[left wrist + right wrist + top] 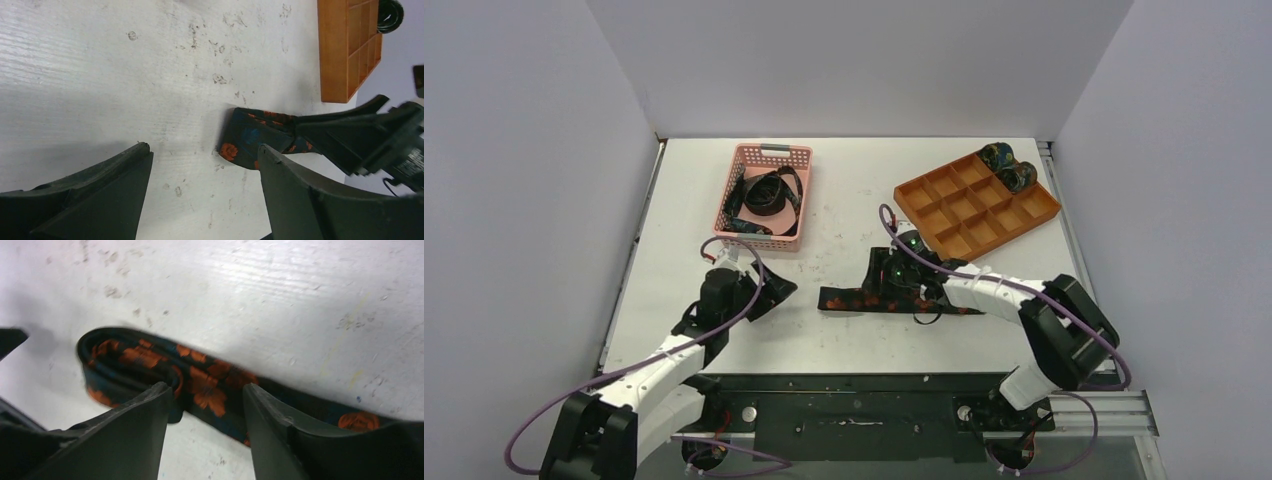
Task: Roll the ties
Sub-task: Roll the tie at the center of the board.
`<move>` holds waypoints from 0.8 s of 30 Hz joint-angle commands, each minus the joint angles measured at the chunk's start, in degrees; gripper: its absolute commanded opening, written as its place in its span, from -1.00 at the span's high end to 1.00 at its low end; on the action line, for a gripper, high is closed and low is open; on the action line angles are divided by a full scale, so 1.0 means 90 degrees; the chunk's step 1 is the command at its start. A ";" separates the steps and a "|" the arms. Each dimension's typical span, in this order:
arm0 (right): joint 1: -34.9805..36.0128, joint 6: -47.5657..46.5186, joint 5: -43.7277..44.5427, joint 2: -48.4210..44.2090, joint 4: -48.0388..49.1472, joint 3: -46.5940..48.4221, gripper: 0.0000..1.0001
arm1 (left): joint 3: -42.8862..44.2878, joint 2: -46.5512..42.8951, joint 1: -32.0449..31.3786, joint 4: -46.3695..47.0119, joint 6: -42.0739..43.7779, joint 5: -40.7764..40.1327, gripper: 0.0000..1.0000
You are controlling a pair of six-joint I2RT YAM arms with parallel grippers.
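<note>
A dark tie (849, 299) with orange flowers lies as a flat strip across the table's middle. In the right wrist view its folded end (105, 352) curls back on itself. My right gripper (889, 285) is low over this tie, open (205, 390), one fingertip on each side of a flower, with the cloth lying under them. To the left, my left gripper (776, 297) stands open (204, 148) over bare table, just short of the tie's end (242, 137). Two rolled ties (1009, 165) sit in the orange tray's far corner. More ties (764, 195) lie loosely coiled in the pink basket.
The pink mesh basket (772, 150) stands at the back left. The orange compartment tray (984, 215) lies at the back right, close behind my right arm, and shows in the left wrist view (332, 60). Grey walls close in both sides.
</note>
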 commanded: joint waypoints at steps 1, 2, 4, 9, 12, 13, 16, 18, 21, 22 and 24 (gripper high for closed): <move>-0.0154 0.0007 0.0401 0.0741 0.0326 0.0607 -0.01 | -0.0084 -0.0505 0.0032 0.0102 -0.0147 0.0086 -0.49; -0.0149 -0.0048 0.0402 0.0976 0.0321 0.0801 0.06 | -0.0149 -0.0664 0.0029 0.0020 -0.0183 0.0037 -0.49; -0.0112 -0.0182 0.0414 0.1287 0.0326 0.1174 0.18 | -0.0249 -0.1029 0.0026 -0.0201 -0.0214 -0.0086 -0.49; 0.0161 -0.0838 0.0238 0.2479 -0.0290 0.2441 0.40 | -0.0388 -0.1724 0.0026 -0.0727 -0.0207 -0.0286 -0.49; 0.0333 -0.1240 -0.0011 0.3029 -0.0750 0.3058 0.46 | -0.0426 -0.1871 0.0022 -0.0958 -0.0175 -0.0296 -0.48; 0.0386 -0.1348 -0.0078 0.3146 -0.0854 0.3183 0.48 | -0.0432 -0.1891 0.0026 -0.1066 -0.0165 -0.0279 -0.48; 0.0599 -0.1687 -0.0185 0.3347 -0.1171 0.3386 0.50 | -0.0439 -0.1914 0.0025 -0.1116 -0.0126 -0.0263 -0.48; 0.0786 -0.1902 -0.0205 0.3433 -0.1485 0.3535 0.50 | -0.0454 -0.1921 0.0026 -0.1048 -0.0110 -0.0221 -0.48; 0.1059 -0.2150 -0.0257 0.3432 -0.1836 0.3547 0.50 | -0.0480 -0.1866 0.0012 -0.0960 -0.0110 -0.0080 -0.48; 0.1139 -0.2188 -0.0259 0.3406 -0.1906 0.3513 0.50 | -0.0488 -0.1849 0.0014 -0.0959 -0.0111 -0.0056 -0.48; 0.1229 -0.2211 -0.0313 0.3307 -0.1951 0.3377 0.50 | -0.0490 -0.1793 0.0007 -0.0959 -0.0120 0.0010 -0.48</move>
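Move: The tie's folded left end lies about 7 cm to the right hand's left, level with it and some 4 cm below. The wooden tray is about 20 cm ahead and 23 cm right of that hand; the pink basket about 24 cm ahead and 25 cm left. From the left hand, the folded end is about 12 cm right, level in reach, 5 cm below. Right hand dips, arcs forward, then 11 cm left and back towards the tie's left end, narrowing; left hand retreats. ##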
